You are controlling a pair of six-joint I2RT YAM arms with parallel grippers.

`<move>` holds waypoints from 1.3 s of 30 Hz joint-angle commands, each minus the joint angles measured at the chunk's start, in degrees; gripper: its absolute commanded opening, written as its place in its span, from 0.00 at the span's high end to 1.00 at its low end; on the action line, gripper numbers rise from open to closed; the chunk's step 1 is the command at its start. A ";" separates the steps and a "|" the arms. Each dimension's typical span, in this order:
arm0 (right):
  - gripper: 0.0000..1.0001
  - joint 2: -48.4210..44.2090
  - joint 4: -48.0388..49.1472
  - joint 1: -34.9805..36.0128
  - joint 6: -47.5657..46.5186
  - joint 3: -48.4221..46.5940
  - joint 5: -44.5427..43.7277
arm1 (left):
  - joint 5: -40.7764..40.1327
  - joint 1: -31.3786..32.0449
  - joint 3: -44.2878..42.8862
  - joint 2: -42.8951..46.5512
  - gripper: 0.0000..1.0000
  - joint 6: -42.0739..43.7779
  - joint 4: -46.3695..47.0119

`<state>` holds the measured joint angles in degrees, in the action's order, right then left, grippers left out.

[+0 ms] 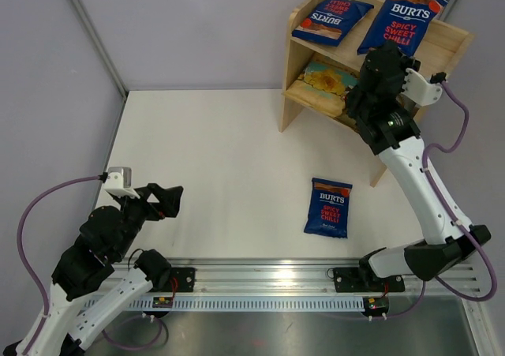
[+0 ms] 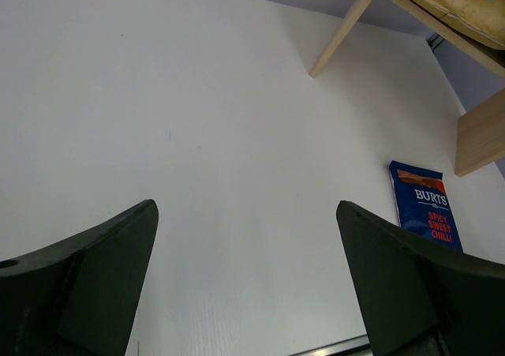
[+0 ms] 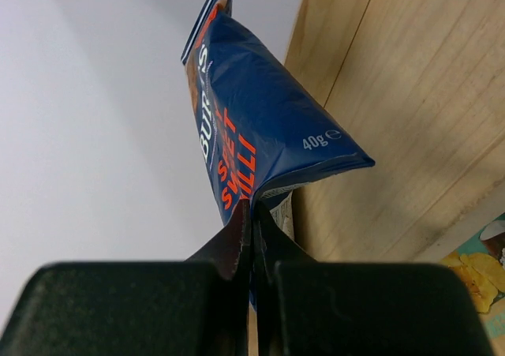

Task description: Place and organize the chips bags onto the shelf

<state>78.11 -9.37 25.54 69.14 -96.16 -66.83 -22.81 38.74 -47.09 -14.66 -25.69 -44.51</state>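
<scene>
The wooden shelf [image 1: 443, 39] stands at the back right. One dark blue Burts chips bag [image 1: 331, 18] lies on its top tier. A second one [image 1: 404, 18] stands tilted on the same tier, and my right gripper [image 1: 387, 51] is shut on its bottom edge. In the right wrist view the gripper [image 3: 254, 206] pinches the seam of that bag [image 3: 252, 127]. A third Burts bag [image 1: 328, 207] lies flat on the table. My left gripper [image 1: 170, 200] hovers open at the near left, with nothing between its fingers [image 2: 102, 269].
A light blue and yellow bag [image 1: 330, 77] lies on the lower tier; its corner [image 3: 481, 269] shows in the right wrist view. The left wrist view takes in the shelf's leg [image 2: 347, 28] and the table bag [image 2: 424, 206]. A metal rail [image 1: 260, 281] runs along the near edge.
</scene>
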 commanded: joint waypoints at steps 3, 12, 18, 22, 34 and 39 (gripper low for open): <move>1.00 4.42 -5.31 -1.02 4.42 -6.84 -7.88 | 0.57 0.19 0.25 1.21 0.01 1.08 1.62; 0.97 10.39 -33.07 -3.91 27.43 -15.72 2.56 | 0.57 0.19 0.25 1.47 0.01 1.26 1.53; 0.94 11.72 -37.40 -4.09 29.47 -17.23 5.12 | 0.13 0.19 0.33 2.26 0.01 1.17 1.53; 0.85 11.80 -35.44 -4.09 25.77 -17.48 4.95 | 0.13 0.19 0.33 2.17 0.01 1.08 1.45; 0.68 14.88 -34.23 -4.09 24.11 -23.63 5.74 | -0.04 0.19 0.33 2.61 0.01 1.08 1.45; 0.66 15.58 -31.42 -4.09 22.00 -23.90 6.01 | -0.04 0.19 0.33 3.31 0.01 1.00 1.36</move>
<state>92.95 -43.24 21.56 92.75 -117.47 -60.14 -22.79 38.74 -47.09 -12.67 -25.45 -44.49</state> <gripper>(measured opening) 0.327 0.988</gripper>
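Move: The right hand holds the Burts chips bag by its lower edge; its spot, the free part of the shelf's top board, lies about 11 cm ahead, 3 cm to the right and 8 cm below. The other blue bag on that board is some 11 cm ahead and 12 cm to the left, 7 cm down; the yellow chips bag is roughly beneath it, about 28 cm below the hand. From the left hand the spot is around 33 cm ahead, 55 cm right, 16 cm up. The held Burts bag is brought down onto the right part of the top board: the right hand sinks about 6 cm while reaching some 4 cm forward, tipping its fingers down roughly 10 degrees and rolling its left side up a little. The fingers start parting on the way down and end about a third open, the hand then rising 1.5 cm and easing slightly forward. ##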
